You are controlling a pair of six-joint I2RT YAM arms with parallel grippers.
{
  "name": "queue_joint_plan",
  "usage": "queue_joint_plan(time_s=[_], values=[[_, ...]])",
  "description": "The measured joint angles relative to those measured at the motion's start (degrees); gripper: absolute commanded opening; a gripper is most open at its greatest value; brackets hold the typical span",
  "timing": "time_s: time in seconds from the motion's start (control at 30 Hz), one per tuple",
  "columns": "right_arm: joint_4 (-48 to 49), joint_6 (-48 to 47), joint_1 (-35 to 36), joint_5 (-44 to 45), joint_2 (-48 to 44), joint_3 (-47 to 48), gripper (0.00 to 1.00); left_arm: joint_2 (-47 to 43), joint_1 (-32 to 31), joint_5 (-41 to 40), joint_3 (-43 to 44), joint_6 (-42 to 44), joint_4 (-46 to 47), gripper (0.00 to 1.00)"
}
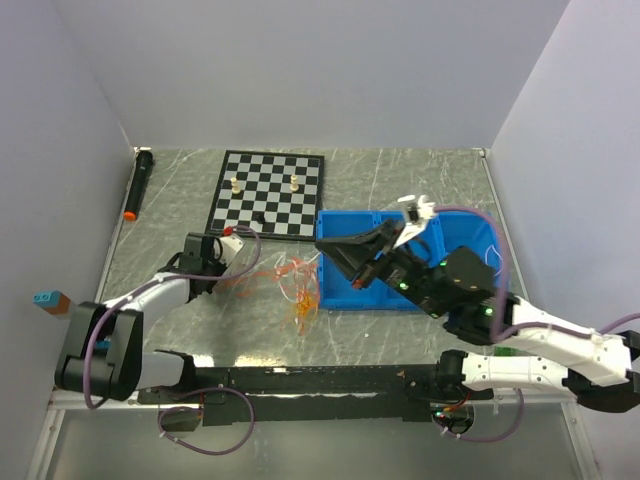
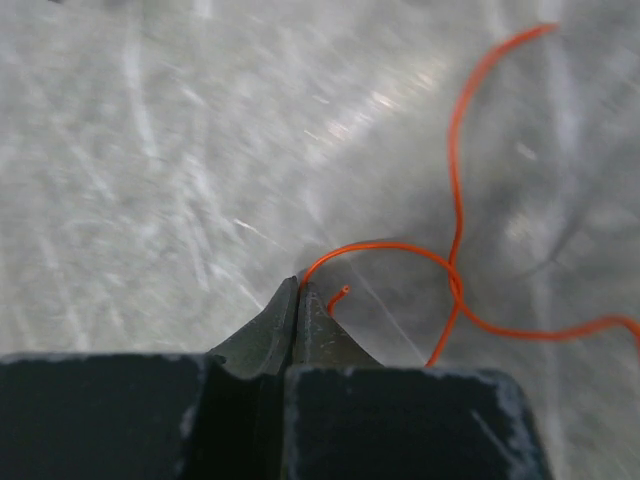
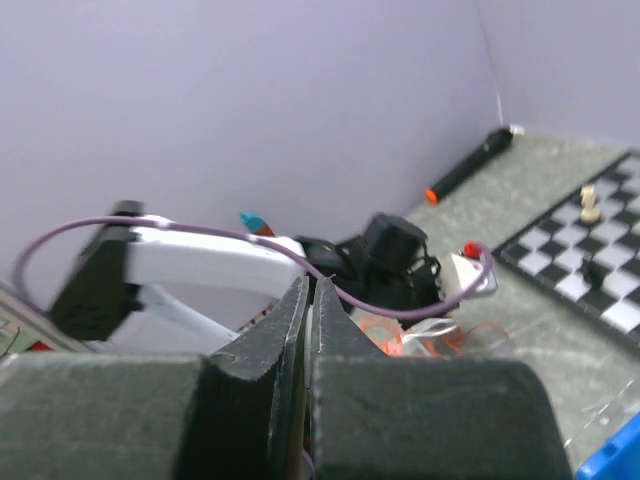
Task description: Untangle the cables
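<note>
The cables (image 1: 300, 290), thin orange, red and white strands, lie tangled on the table between the arms and show in the right wrist view as cables (image 3: 440, 338). My left gripper (image 1: 213, 272) is low at the tangle's left. It appears as the left gripper (image 2: 297, 285), shut on an orange cable (image 2: 455, 190) that leaves its tips, loops and crosses itself. My right gripper (image 1: 320, 246) hangs raised over the tangle's right side. In its own view the right gripper (image 3: 308, 283) is shut.
A blue bin (image 1: 455, 235) sits under the right arm. At the back is a chessboard (image 1: 265, 195) carrying a few pieces. A black marker (image 1: 138, 185) with an orange tip lies back left. A small blue and brown block (image 1: 48, 299) sits at the left wall.
</note>
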Motion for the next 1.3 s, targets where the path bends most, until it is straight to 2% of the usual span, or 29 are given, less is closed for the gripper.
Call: queue_joint_plan(time_s=[0.2, 0.47, 0.83, 1.17, 1.27, 1.3], values=[[-5.97, -7.93, 4.33, 2.54, -2.08, 9.49, 0.00, 5.81, -0.09, -8.17, 0.50, 0.94, 8.94, 0.01], [-10.34, -16.26, 5.07, 6.43, -6.40, 15.80, 0.00, 10.01, 0.94, -14.21, -0.28, 2.78, 17.38, 0.01], [-11.98, -21.40, 5.11, 8.92, -15.52, 18.05, 0.00, 11.34, 2.40, -15.19, 0.17, 2.93, 18.80, 0.01], [-10.43, -21.62, 5.11, 9.03, -19.21, 19.47, 0.00, 12.35, 2.60, -15.87, 1.14, 2.73, 18.56, 0.01], [-10.64, -20.70, 5.11, 8.96, -16.90, 19.96, 0.00, 11.98, 2.84, -14.88, 2.08, 1.97, 16.48, 0.10], [-10.75, -20.28, 5.11, 8.83, -15.47, 20.11, 0.00, 11.54, 3.04, -13.92, 2.71, 1.36, 14.69, 0.17]])
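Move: The right hand is high up holding the white cable. The right compartment of the blue box lies about 38 cm to its right, 21 cm ahead and 41 cm below, and the yellow cable some 7 cm left, 6 cm ahead and 40 cm below. The left hand, low on the table with the orange cable, has the half-lifted tangle about 23 cm to its right, 4 cm back and 9 cm higher. The chessboard is 28 cm ahead of it and 12 cm right. Still pinching the white cable, the right hand draws it off to the right, about 20 cm, and some 15 cm higher, its fingers tilting upward by about 20 degrees; it eases back left slightly at the end. The left hand keeps its closed grip on the orange cable down near the table, shifting roughly 5 cm forward and 5 cm left, away from the tangle, then holding there. ##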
